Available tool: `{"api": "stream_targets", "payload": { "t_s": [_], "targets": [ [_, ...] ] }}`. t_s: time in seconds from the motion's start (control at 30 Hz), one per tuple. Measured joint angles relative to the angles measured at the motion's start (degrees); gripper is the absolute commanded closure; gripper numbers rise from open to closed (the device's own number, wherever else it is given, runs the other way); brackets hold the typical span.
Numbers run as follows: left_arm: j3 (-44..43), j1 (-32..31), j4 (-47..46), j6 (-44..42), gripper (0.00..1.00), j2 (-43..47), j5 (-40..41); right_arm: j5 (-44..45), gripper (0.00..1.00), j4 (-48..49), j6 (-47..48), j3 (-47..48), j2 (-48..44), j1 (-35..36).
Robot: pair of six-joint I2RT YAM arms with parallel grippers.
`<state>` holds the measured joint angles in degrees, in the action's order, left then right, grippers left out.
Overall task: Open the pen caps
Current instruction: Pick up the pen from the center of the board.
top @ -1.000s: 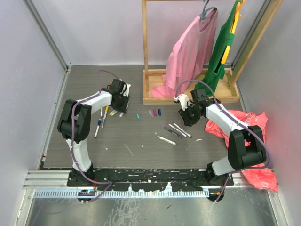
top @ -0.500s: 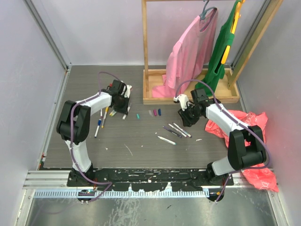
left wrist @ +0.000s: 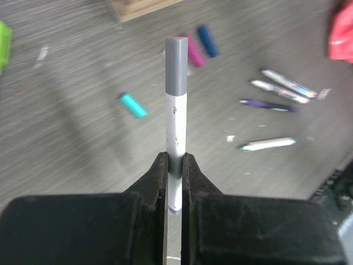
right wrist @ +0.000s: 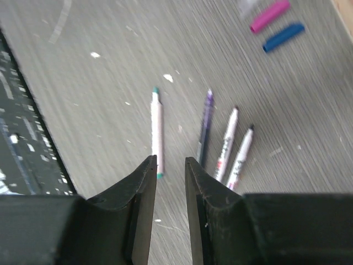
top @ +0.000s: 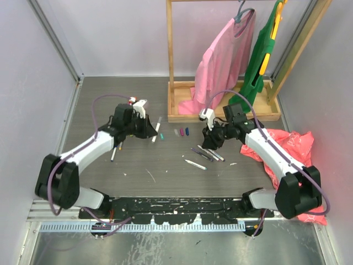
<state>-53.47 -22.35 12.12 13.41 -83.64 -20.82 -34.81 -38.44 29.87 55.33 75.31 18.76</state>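
My left gripper [left wrist: 175,160] is shut on a white-barrelled pen [left wrist: 176,127] near its lower end; the pen's grey cap [left wrist: 176,65] sticks out beyond the fingers, still on. From above, this gripper [top: 151,131] holds the pen [top: 158,122] over the floor left of centre. Loose pen caps lie nearby: teal [top: 162,136], pink [top: 181,132] and blue [top: 187,131]. My right gripper [right wrist: 170,163] stands slightly open and empty above several uncapped pens [right wrist: 157,132], [right wrist: 205,127], [right wrist: 226,141]. From above it [top: 208,142] hovers over that cluster [top: 210,153].
More pens [top: 116,148] lie under my left arm. A wooden rack [top: 220,116] with a pink garment [top: 223,61] and a green one [top: 265,49] stands at the back. A red cloth [top: 292,149] lies at the right.
My left gripper closed on a pen at the left pile, lifted it and swung right toward the centre. My right gripper shifted left and nearer, over the uncapped pens.
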Motion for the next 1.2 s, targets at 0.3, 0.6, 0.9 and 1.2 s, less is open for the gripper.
{"api": "stream_targets", "payload": {
  "t_s": [0.3, 0.6, 0.9, 1.2],
  "targets": [
    [23.10, -12.61, -34.60, 17.22, 1.00, 19.71, -0.55, -12.46, 0.61, 7.34, -6.43, 0.00, -10.80, 0.00],
    [29.83, -29.51, -54.71, 19.74, 1.00, 25.11, 16.55, -25.07, 0.42, 31.41, -31.43, -3.17, -12.20, -1.01],
    [29.81, -36.57, -64.26, 19.71, 1.00, 22.53, 29.35, -29.55, 0.14, 77.77, -67.41, -20.35, -10.93, -1.64],
    [27.69, -41.05, -66.79, 18.67, 1.00, 16.55, 33.44, -29.00, 0.21, 91.91, -76.50, -23.76, -10.93, -1.62]
  ]
}}
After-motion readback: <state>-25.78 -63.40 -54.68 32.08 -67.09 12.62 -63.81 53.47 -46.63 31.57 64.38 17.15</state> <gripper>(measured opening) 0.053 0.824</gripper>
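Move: The gray-capped pen, already pinched by the left hand, is about 25 cm to the right hand's left and 8 cm ahead, at roughly its height; so the empty right gripper is some 25 cm right and 8 cm back from the left hand. About 10 cm below the left hand, the teal cap lies 5 cm ahead and 3 cm right. Some 11 cm below the right hand, the green pen is 7 cm left, 1 cm back. Up, back and to its right, the left hand carries the pen towards the right gripper, rising about 15 cm and tilting some 50 degrees until its fingers point slightly upward, its pinch kept. The right hand rises about 16 cm and shifts left and slightly back, turning its left side up some 55 degrees to point its fingers at the pen while they open wide. ##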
